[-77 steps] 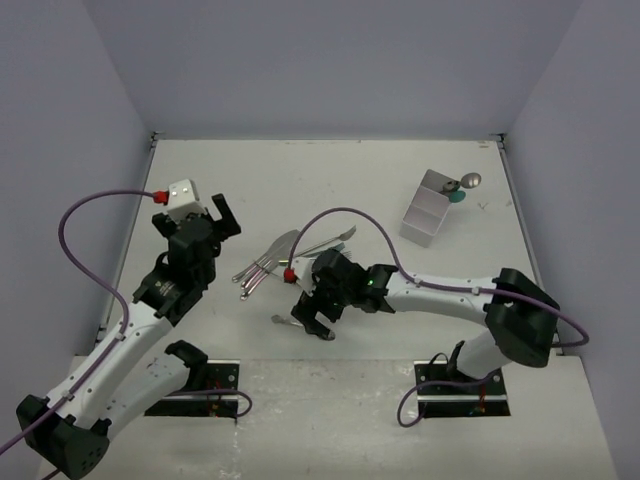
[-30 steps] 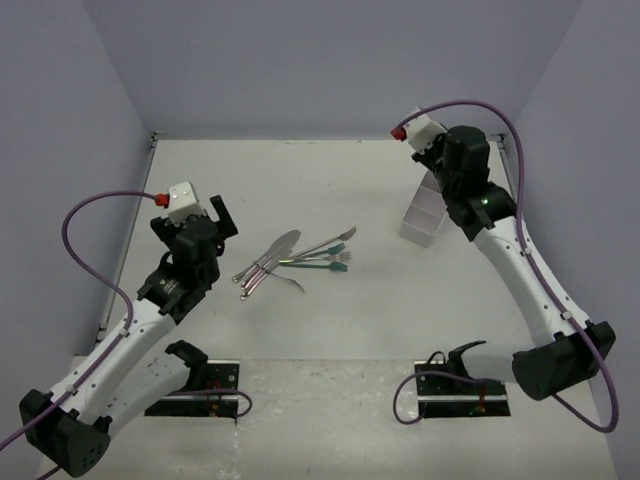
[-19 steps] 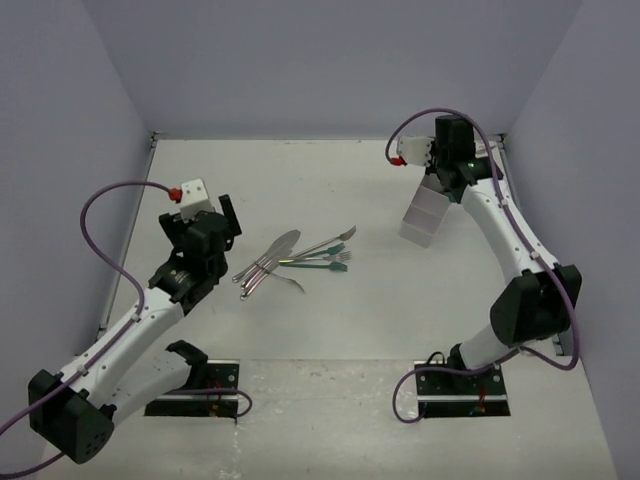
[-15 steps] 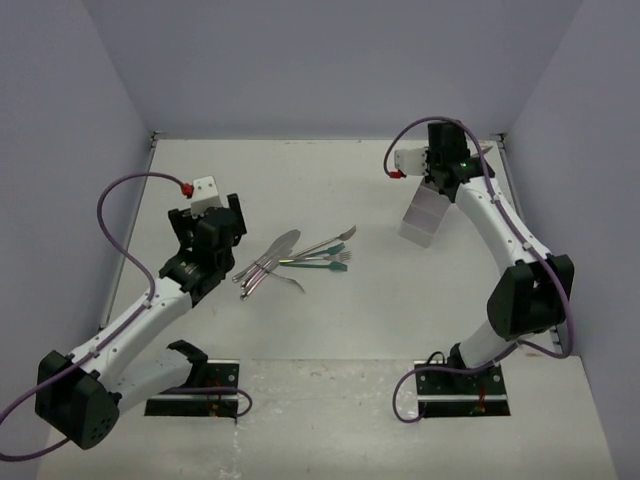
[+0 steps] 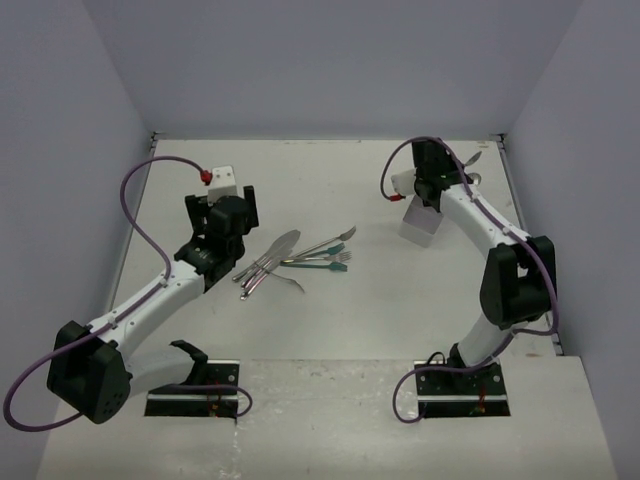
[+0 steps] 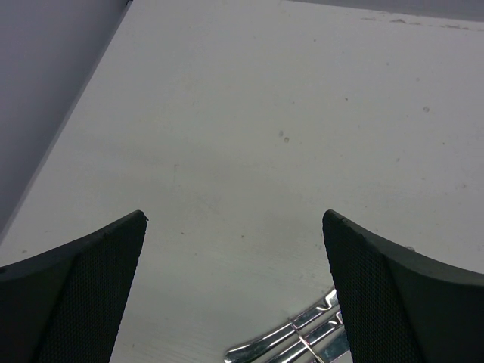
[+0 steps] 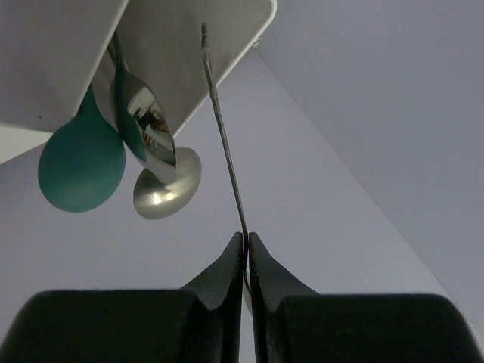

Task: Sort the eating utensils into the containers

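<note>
The eating utensils (image 5: pixel 295 258), silver with a few teal ones, lie in a loose pile mid-table. Just left of the pile, my left gripper (image 5: pixel 246 208) hangs open; the left wrist view shows its fingers (image 6: pixel 98 265) wide apart above silver handles (image 6: pixel 302 342). My right gripper (image 7: pixel 246 236) is shut on a thin silver utensil (image 7: pixel 224 144) seen edge-on, whose far end reaches the mouth of the white container (image 7: pixel 227 38). A teal spoon (image 7: pixel 82 166) and a silver spoon (image 7: pixel 166 189) stick out of the same compartment. From above, the container (image 5: pixel 418 228) sits under the right wrist.
The purple back wall and side walls enclose the table; the container stands near the right wall (image 5: pixel 560 150). Both arms' cables loop above the table. The arm bases (image 5: pixel 200 390) sit at the near edge.
The right wrist has turned and moved over the container with the utensil in its jaws. The left arm has reached forward and right, closer to the pile, still open.
</note>
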Tool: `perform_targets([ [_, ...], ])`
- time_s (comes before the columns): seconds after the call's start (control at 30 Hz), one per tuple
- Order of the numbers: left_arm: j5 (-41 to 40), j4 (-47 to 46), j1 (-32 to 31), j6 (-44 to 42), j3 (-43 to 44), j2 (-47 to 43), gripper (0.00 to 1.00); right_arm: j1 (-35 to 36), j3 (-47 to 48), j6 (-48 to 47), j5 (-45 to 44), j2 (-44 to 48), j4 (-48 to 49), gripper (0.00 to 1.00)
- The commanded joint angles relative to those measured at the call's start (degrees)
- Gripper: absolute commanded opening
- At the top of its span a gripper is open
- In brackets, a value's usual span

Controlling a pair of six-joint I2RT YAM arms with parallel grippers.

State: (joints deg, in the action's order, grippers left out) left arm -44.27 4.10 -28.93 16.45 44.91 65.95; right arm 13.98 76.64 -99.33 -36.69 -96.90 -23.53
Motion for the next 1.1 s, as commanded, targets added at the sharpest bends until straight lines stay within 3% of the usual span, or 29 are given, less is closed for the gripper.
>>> perform_targets([
  [0.0, -0.2, -3.04, 0.45, -1.51, 1.77, -0.65, 1.0, 1.84, 0.18, -3.85, -1.72, -1.79, 3.05, 0.07],
  [0.1, -0.11, -3.04, 0.45, -1.68, 1.33, -0.91, 1.0, 2.98, -0.61, -3.85, -1.28, -2.94, 3.49, 0.09],
  [0.17, -0.03, -3.04, 0.45, -1.94, 0.97, -1.18, 1.0, 3.69, -1.32, -3.59, -1.11, -3.29, 3.58, 0.19],
  [0.3, -0.38, -3.04, 0.45, -2.47, 0.36, -2.14, 1.0, 4.22, -1.58, -1.67, -1.89, -3.56, 3.84, 0.3],
  [0.33, -0.2, -3.04, 0.54, -2.65, 0.1, -2.58, 1.0, 4.48, -1.15, -1.31, -3.12, -3.38, 4.28, 0.35],
  [0.37, 0.49, -3.04, 0.45, -2.74, 0.09, -2.76, 1.0, 4.65, -0.71, -1.04, -3.65, -3.03, 4.63, 0.55],
  [0.43, 1.2, -3.04, 0.54, -3.0, -0.08, -3.02, 1.0, 5.27, 1.22, 0.62, -5.05, -1.63, 4.02, 0.66],
  [0.47, 1.47, -3.04, 0.45, -2.91, 0.01, -3.11, 1.0, 5.53, 2.01, 1.32, -5.41, -1.1, 3.15, 0.75],
  [0.5, 2.16, -3.04, 0.54, -2.91, 0.01, -3.46, 1.0, 5.71, 2.72, 2.9, -5.67, -0.49, 2.88, 0.91],
  [0.53, 2.52, -3.04, 0.54, -3.0, 0.09, -3.46, 1.0, 6.15, 4.64, 4.13, -5.76, 0.83, 2.61, 0.99],
  [0.67, 5.76, -2.87, 0.45, -3.0, 0.45, -4.17, 1.0, 7.81, 10.09, 11.33, -4.72, 5.13, -2.38, 0.99],
  [0.8, 10.07, -2.95, 0.45, -3.35, 0.89, -4.43, 1.0, 9.75, 14.15, 25.8, 1.16, 10.41, -0.83, 0.99],
  [0.87, 12.44, -3.04, 0.54, -3.61, 0.97, -4.34, 1.0, 9.75, 12.57, 33.02, 3.98, 14.43, 9.08, 0.99],
  [0.97, 14.81, -2.17, 0.45, -4.31, 2.99, -2.5, 1.0, 9.75, 10.46, 60.05, 5.66, 18.31, 17.2, 0.99],
  [1.0, 15.7, -1.03, 0.45, -5.01, 4.65, -1.02, 1.0, 8.97, 10.11, 77.79, 8.18, 19.29, 16.68, 0.99],
  [1.07, 20.51, -0.58, 0.54, -6.86, 5.89, 0.57, 1.0, 8.0, 7.04, 89.88, 17.64, 21.31, 13.34, 0.99],
])
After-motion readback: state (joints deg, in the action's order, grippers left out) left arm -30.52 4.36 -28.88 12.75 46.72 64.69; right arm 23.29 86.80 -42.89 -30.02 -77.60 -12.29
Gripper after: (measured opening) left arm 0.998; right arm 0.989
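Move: The spoon pinched by the bowl end in my right hand is going to the rack's far compartment, about 7 cm ahead of that hand, 3 cm left and 12 cm below. Roughly 10 cm below the hand, the teal spoon head lies 1 cm ahead and 1 cm right, and the ladle bowl 7 cm ahead and 4 cm right; the rack's middle compartment is level ahead, 6 cm left, 13 cm down. From my left hand the far compartment lies some 19 cm ahead, 55 cm right, 10 cm below. I ease the spoon about 3 cm left and as much down, handle first into the far compartment, then open my right fingers wide and let go. I pull up some 24 cm, drifting left and then back, while the wrist rolls left side up and the fingers swing level, pointing forward. My empty, open left hand slides about 4 cm right, turning some 15 degrees clockwise. ##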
